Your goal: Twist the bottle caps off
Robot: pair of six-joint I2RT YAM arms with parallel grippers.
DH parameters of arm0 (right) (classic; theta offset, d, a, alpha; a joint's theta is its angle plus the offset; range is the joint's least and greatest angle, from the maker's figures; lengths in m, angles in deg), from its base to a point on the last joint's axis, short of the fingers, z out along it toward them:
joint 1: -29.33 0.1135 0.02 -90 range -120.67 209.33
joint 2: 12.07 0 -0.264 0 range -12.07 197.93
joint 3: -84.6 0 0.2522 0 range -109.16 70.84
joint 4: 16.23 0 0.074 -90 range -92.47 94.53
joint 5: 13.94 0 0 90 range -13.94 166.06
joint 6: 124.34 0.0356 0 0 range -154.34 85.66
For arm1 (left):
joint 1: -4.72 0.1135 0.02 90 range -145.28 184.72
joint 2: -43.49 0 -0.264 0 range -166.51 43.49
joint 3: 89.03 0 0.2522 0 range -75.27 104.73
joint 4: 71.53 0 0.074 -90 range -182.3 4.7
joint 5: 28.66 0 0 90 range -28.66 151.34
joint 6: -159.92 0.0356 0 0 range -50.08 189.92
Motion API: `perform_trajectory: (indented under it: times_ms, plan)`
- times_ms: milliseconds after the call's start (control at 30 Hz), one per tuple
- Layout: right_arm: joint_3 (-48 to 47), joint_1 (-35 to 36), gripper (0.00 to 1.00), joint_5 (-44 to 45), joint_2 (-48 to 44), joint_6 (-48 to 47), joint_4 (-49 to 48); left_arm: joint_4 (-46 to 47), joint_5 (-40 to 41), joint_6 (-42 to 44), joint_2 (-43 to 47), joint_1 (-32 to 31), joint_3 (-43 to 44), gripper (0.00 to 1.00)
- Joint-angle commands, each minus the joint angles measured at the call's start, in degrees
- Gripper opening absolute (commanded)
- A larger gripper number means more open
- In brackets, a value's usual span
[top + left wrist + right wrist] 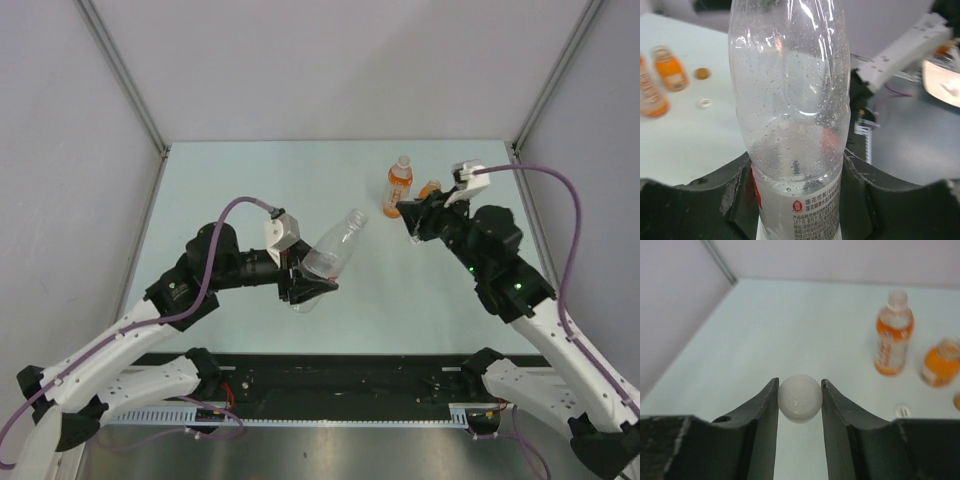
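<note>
My left gripper [312, 280] is shut on the clear bottle [335, 248] with the white-red label and holds it tilted above the table, its open neck pointing to the back and somewhat right. In the left wrist view the bottle [790, 100] fills the gap between the fingers [715, 200]. My right gripper [410, 228] is shut on a white cap [799, 398], held above the table to the right of the bottle's neck. The taller orange-drink bottle [399, 186] and the squat orange bottle [428, 189] stand capless at the back right.
A loose white cap [902, 411] and an orange cap [702, 73] lie on the table beside the two orange bottles [893, 335] [940, 362]. Grey walls close the table at the left, back and right.
</note>
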Motion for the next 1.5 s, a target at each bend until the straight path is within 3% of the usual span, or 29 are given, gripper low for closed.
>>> perform_trajectory:
  times_ms: [0, 100, 267, 467, 800, 1300, 1467]
  plan:
    - [5.45, 4.85, 0.0, 22.64, 2.34, -1.01, -3.65, -2.47, 17.29, 1.64, 3.65, 0.41, -0.61, 0.0]
    - [8.62, 6.62, 0.0, 26.51, 7.17, 1.0, -6.74, -2.38, 23.97, 2.08, 5.68, 0.41, -2.2, 0.0]
    - [11.79, 6.62, 0.0, 25.9, 17.71, 5.75, -12.61, -3.17, 29.7, 1.03, 7.87, 0.41, -4.21, 0.0]
    - [12.93, 5.74, 0.0, 24.59, 30.62, 8.12, -19.21, -2.47, 29.27, -0.11, 8.84, 0.41, -7.03, 0.0]
    - [11.0, 5.57, 0.0, 22.04, 44.43, 10.85, -25.64, -3.08, 26.71, 0.06, 9.64, 0.41, -7.82, 0.0]
    - [7.49, 5.48, 0.0, 22.48, 52.62, 11.65, -24.32, -2.38, 26.36, -0.82, 9.55, 0.41, -9.49, 0.0]
    - [6.7, 5.3, 0.12, 21.34, 54.11, 11.65, -23.36, -2.47, 26.36, -0.9, 9.55, 0.41, -9.67, 0.0]
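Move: The right hand already holds the clear bottle's white cap high up; the bare table spot for it lies some 34 cm below, about 10 cm ahead and 5 cm left. From that hand, the loose white cap on the table is about 14 cm ahead and 6 cm right, the tall orange bottle 24 cm ahead and 1 cm right. The left hand, holding the clear bottle, has that spot roughly 23 cm ahead, 11 cm right and 31 cm below. Right hand sinks about 33 cm and forward, cap still pinched, towards the table; left carries the bottle forward-left. ##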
